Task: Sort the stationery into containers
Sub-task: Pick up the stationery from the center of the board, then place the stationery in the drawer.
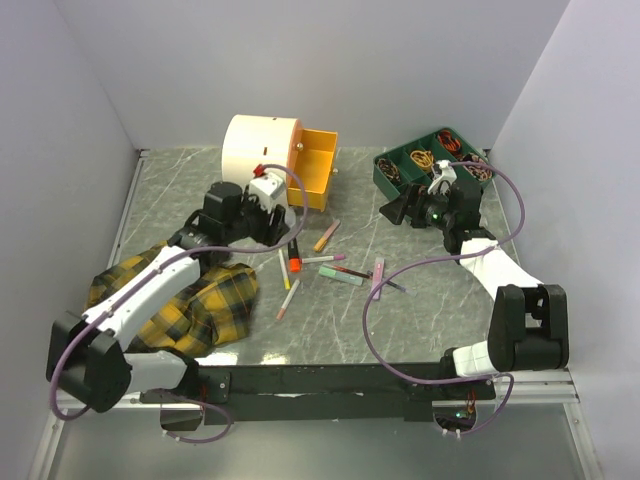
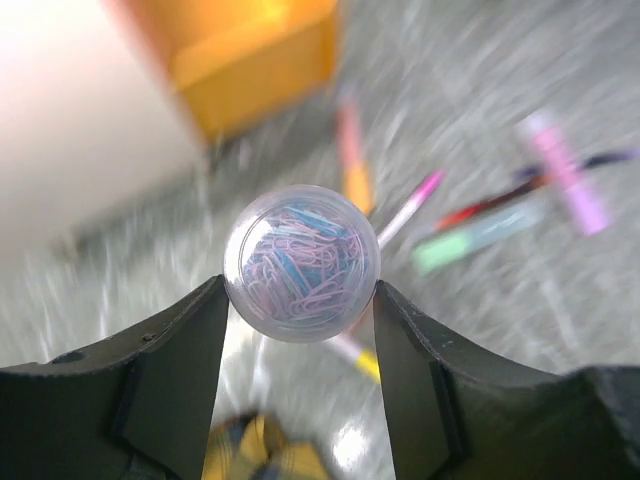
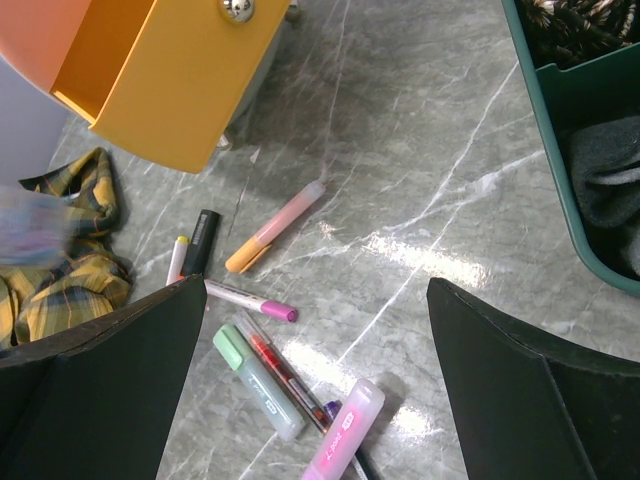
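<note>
My left gripper (image 2: 300, 305) is shut on a small clear round pot (image 2: 300, 262) full of pastel paper clips, with both fingertips against its sides. In the top view it (image 1: 272, 195) hovers beside the cream drum chest (image 1: 260, 148), whose yellow-orange drawer (image 1: 318, 168) stands pulled out. Pens and highlighters (image 1: 320, 262) lie scattered on the marble in front. My right gripper (image 3: 315, 300) is open above them with nothing between its fingers. Below it lie a green highlighter (image 3: 258, 385), a pink highlighter (image 3: 345, 435), a red pen (image 3: 285, 375) and an orange-tipped marker (image 3: 275, 228).
A yellow-black plaid cloth (image 1: 200, 300) lies crumpled at the left under the left arm. A green compartment tray (image 1: 435, 160) with bands and small items stands at the back right, just behind the right gripper (image 1: 400, 210). Grey walls close in the table.
</note>
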You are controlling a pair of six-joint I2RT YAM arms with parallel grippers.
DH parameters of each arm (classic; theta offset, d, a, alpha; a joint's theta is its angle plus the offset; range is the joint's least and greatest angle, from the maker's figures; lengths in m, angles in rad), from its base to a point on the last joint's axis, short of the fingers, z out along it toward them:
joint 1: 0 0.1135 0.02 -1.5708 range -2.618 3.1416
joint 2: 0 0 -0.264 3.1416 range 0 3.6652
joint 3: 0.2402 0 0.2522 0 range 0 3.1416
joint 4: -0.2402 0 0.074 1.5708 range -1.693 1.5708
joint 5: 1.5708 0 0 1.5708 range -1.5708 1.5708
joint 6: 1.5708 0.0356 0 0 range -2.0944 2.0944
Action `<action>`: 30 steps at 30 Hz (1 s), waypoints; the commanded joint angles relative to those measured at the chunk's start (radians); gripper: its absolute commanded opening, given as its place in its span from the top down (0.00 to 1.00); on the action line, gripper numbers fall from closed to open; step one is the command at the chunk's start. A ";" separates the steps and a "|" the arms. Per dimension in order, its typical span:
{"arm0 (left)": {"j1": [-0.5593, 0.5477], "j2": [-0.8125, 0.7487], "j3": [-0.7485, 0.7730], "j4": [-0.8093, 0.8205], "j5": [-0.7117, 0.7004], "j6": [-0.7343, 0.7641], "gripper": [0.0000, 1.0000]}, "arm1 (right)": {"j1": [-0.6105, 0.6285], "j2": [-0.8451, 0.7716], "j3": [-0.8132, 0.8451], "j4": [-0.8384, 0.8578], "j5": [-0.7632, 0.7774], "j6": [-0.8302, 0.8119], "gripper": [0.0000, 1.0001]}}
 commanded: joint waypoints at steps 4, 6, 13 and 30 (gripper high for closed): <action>-0.048 0.037 0.215 0.121 0.057 0.092 0.99 | -0.008 0.005 0.042 0.035 0.000 -0.008 0.00; -0.048 0.084 0.269 0.158 0.034 0.118 0.99 | -0.008 0.017 0.052 0.038 0.000 -0.008 0.00; -0.044 0.324 0.533 0.071 0.020 0.166 0.99 | -0.008 0.037 0.097 0.035 -0.005 -0.005 0.00; -0.046 0.579 0.808 -0.021 -0.141 0.143 0.96 | -0.006 0.012 0.046 0.046 -0.003 0.004 0.00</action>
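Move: Sticking out ahead of the left hand, which already holds the clear tub of paper clips, the open yellow drawer has its middle about 16 cm ahead, 9 cm right and some 6 cm lower. The drum organizer stands about 15 cm ahead and 3 cm left of the hand. On the table roughly 15 cm below, the black marker lies 1 cm ahead and 2 cm right, the orange pen 6 cm ahead and 10 cm right. From the right hand, the drawer is about 10 cm ahead, 18 cm left and 3 cm lower. Carrying the pinched paper-clip tub towards the open drawer, the left hand first rises about 11 cm while edging right, then sweeps forward some 15 cm in all and 8 cm to the right. It sinks about 5 cm near the end as it slows above the drawer; the fingers tip up nearly 20 degrees, then ease back a little, their grip unchanged. ##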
